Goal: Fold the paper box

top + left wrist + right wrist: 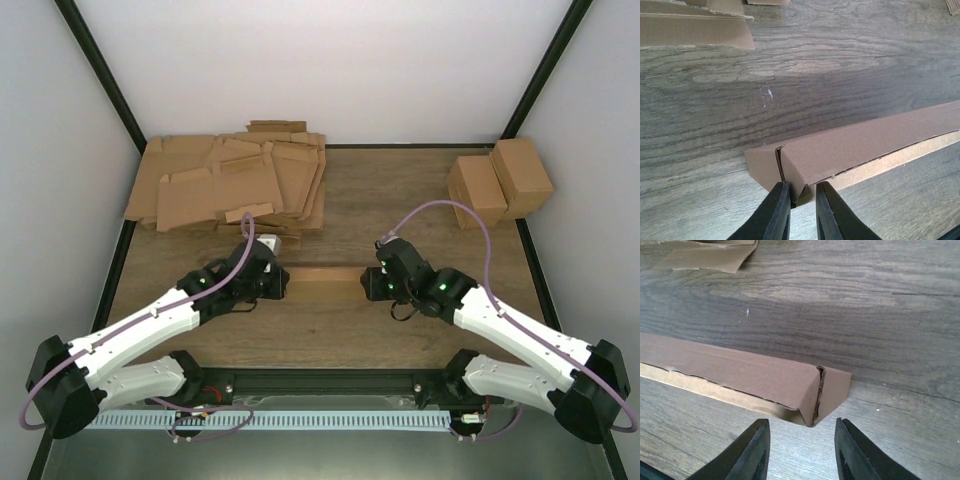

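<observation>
The paper box lies flat on the table's middle as a long, low brown carton, stretched between my two grippers. In the left wrist view its near left corner shows in the narrow gap of my left gripper; the fingers are above the box and do not touch it. My right gripper is open, and the box's right end lies just beyond its fingertips, untouched. A dark slit shows along the box's near edge where the lid overhangs. From above, the left gripper and right gripper flank the box.
A pile of flat die-cut cardboard sheets covers the back left of the table. Two folded brown cartons stand at the back right. An edge of the sheet pile shows in the left wrist view and right wrist view.
</observation>
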Motion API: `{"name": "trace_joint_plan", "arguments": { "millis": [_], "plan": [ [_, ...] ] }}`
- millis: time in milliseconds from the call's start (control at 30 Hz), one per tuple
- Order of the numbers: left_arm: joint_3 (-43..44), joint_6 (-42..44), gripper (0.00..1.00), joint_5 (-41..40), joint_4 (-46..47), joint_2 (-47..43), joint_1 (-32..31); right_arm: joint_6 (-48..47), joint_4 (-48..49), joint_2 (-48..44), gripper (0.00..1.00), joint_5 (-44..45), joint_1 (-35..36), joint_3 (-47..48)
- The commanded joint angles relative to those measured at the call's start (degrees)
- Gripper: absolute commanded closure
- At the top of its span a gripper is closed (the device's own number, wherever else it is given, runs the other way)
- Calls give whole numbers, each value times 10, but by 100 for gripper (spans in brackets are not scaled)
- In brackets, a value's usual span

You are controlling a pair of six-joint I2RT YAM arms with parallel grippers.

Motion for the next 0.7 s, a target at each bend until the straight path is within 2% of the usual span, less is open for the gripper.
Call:
{"name": "trace_joint_plan", "arguments": {
  "millis": [0, 167, 333, 667],
  "plan": [
    [11, -2, 81, 13, -37, 2, -3, 4, -39, -6, 61, 2, 5, 28],
    [26, -9, 72, 15, -50, -1, -3, -1, -39, -15, 50, -7, 5, 34],
    [38, -11, 59, 17, -66, -6, -3, -16, -55, -25, 31, -15, 5, 49],
    [80, -21, 49, 33, -98, -22, -3, -19, -69, -35, 16, -43, 5, 70]
  ]
}}
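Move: The paper box stands between the hands. Its middle lies about 9 cm to the left hand's right and 1 cm ahead, some 4 cm lower. Counted from the right hand, it is about 9 cm to the left, 1 cm ahead and 4 cm below. The cardboard pile lies some 26 cm ahead and 11 cm left of the left hand; two folded boxes stand roughly 25 cm ahead and 32 cm right of the right hand. The left fingertips come free of the box's near left corner as both hands let the ends be. Each first eases about 1 cm back towards its base, then rises some 2.5 cm clear of the box. Both grippers, already partly open, spread much wider throughout, the left to about half, the right almost fully; the wrists barely turn. ##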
